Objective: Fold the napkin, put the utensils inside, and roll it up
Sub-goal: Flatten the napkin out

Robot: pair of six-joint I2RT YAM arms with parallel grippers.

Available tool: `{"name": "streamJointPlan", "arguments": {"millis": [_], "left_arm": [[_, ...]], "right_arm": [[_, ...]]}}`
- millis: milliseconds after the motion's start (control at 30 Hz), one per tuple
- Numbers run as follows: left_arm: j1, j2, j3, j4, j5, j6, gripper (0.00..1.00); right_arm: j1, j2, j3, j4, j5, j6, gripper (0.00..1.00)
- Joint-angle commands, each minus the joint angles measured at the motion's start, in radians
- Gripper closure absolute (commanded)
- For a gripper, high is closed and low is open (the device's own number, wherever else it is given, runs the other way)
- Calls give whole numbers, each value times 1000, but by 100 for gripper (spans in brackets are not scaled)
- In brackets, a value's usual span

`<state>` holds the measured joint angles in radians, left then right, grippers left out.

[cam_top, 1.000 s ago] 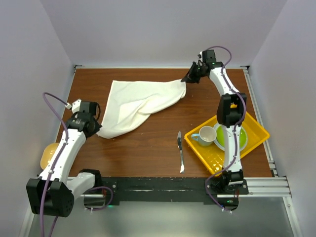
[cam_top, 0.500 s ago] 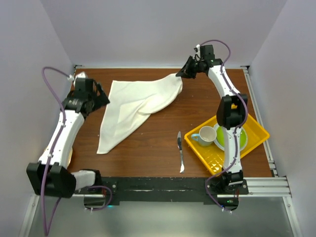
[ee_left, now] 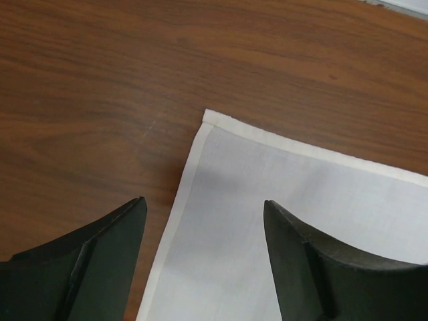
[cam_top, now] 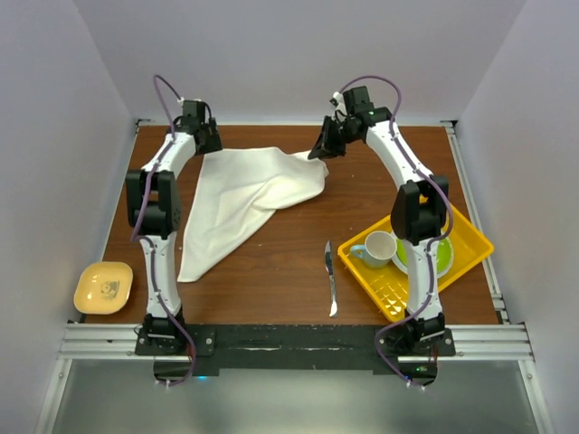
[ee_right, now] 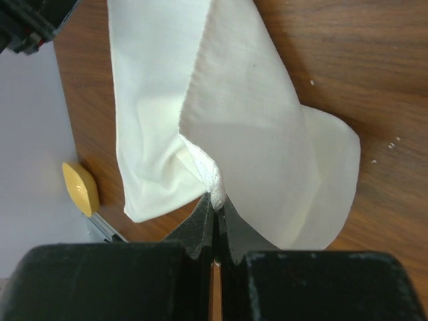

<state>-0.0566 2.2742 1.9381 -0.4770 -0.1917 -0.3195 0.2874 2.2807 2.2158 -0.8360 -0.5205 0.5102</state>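
The white napkin (cam_top: 244, 194) lies crumpled and partly folded over on the brown table's left half. My right gripper (cam_top: 318, 150) is shut on its far right corner (ee_right: 215, 190) and holds that corner raised. My left gripper (cam_top: 204, 143) hovers open over the napkin's far left corner (ee_left: 208, 118), which lies flat on the wood; its dark fingers (ee_left: 100, 254) straddle the hemmed edge without touching it. The silver knife (cam_top: 330, 276) lies on the table near the front, just left of the yellow tray.
A yellow tray (cam_top: 470, 242) at the right holds a pale mug (cam_top: 377, 249) and a green plate (cam_top: 425, 255). A small yellow dish (cam_top: 104, 286) sits at the front left edge. White walls close in the far and side edges of the table.
My left gripper let go of the napkin's near corner, opened, and swung to the far left corner. The freed cloth dropped flat. My right gripper carried its corner a little leftward.
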Motion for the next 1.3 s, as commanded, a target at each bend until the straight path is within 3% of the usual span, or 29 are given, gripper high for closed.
{"name": "streamJointPlan", "arguments": {"millis": [0, 367, 533, 633, 900, 1033, 1100, 1200, 1267], "left_arm": [[29, 86, 120, 93, 67, 34, 23], [20, 122, -44, 397, 52, 77, 28], [12, 172, 54, 298, 12, 56, 36], [6, 185, 78, 249, 17, 11, 46], [-20, 284, 211, -10, -54, -3, 50], [-20, 334, 277, -90, -51, 0, 69], [-20, 326, 265, -77, -43, 3, 75], [-25, 288, 226, -26, -61, 20, 95], [-26, 218, 184, 14, -84, 20, 100]], "right_arm": [[-13, -61, 9, -80, 13, -70, 100], [-11, -59, -82, -126, 13, -108, 100], [-11, -67, -76, -121, 20, -108, 100], [-11, -63, -44, -135, 34, -111, 100], [-21, -64, -2, -146, 43, -114, 100], [-22, -98, -27, -147, 65, -127, 100], [-24, -109, -47, -143, 66, -131, 100], [-22, -115, -50, -127, 65, -119, 100], [-22, -107, -13, -120, 66, -104, 100]]}}
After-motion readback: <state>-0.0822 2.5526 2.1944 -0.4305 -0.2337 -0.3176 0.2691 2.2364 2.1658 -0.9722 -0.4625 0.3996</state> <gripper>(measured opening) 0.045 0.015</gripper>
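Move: Just beyond the left hand's open fingers, about 6 cm ahead, 1 cm to the right and 6 cm below, lies the napkin's far left corner, flat on the table; the table's far edge is some 17 cm ahead and 3 cm to the right. The napkin edge pinched by the right hand hangs roughly 36 cm to the left hand's right, 9 cm nearer the base and 8 cm higher. From the right hand, the far left corner is about 14 cm ahead, 36 cm left and 14 cm down. Sinking quickly to the table, the left hand goes down about 5 cm and forward another 5 cm to the napkin's far left corner, then all but stops there while its open fingers close and pinch the cloth. The right hand, still pinching its raised edge, moves back and down some 5 cm with a little drift right, then rises about 3 cm. ##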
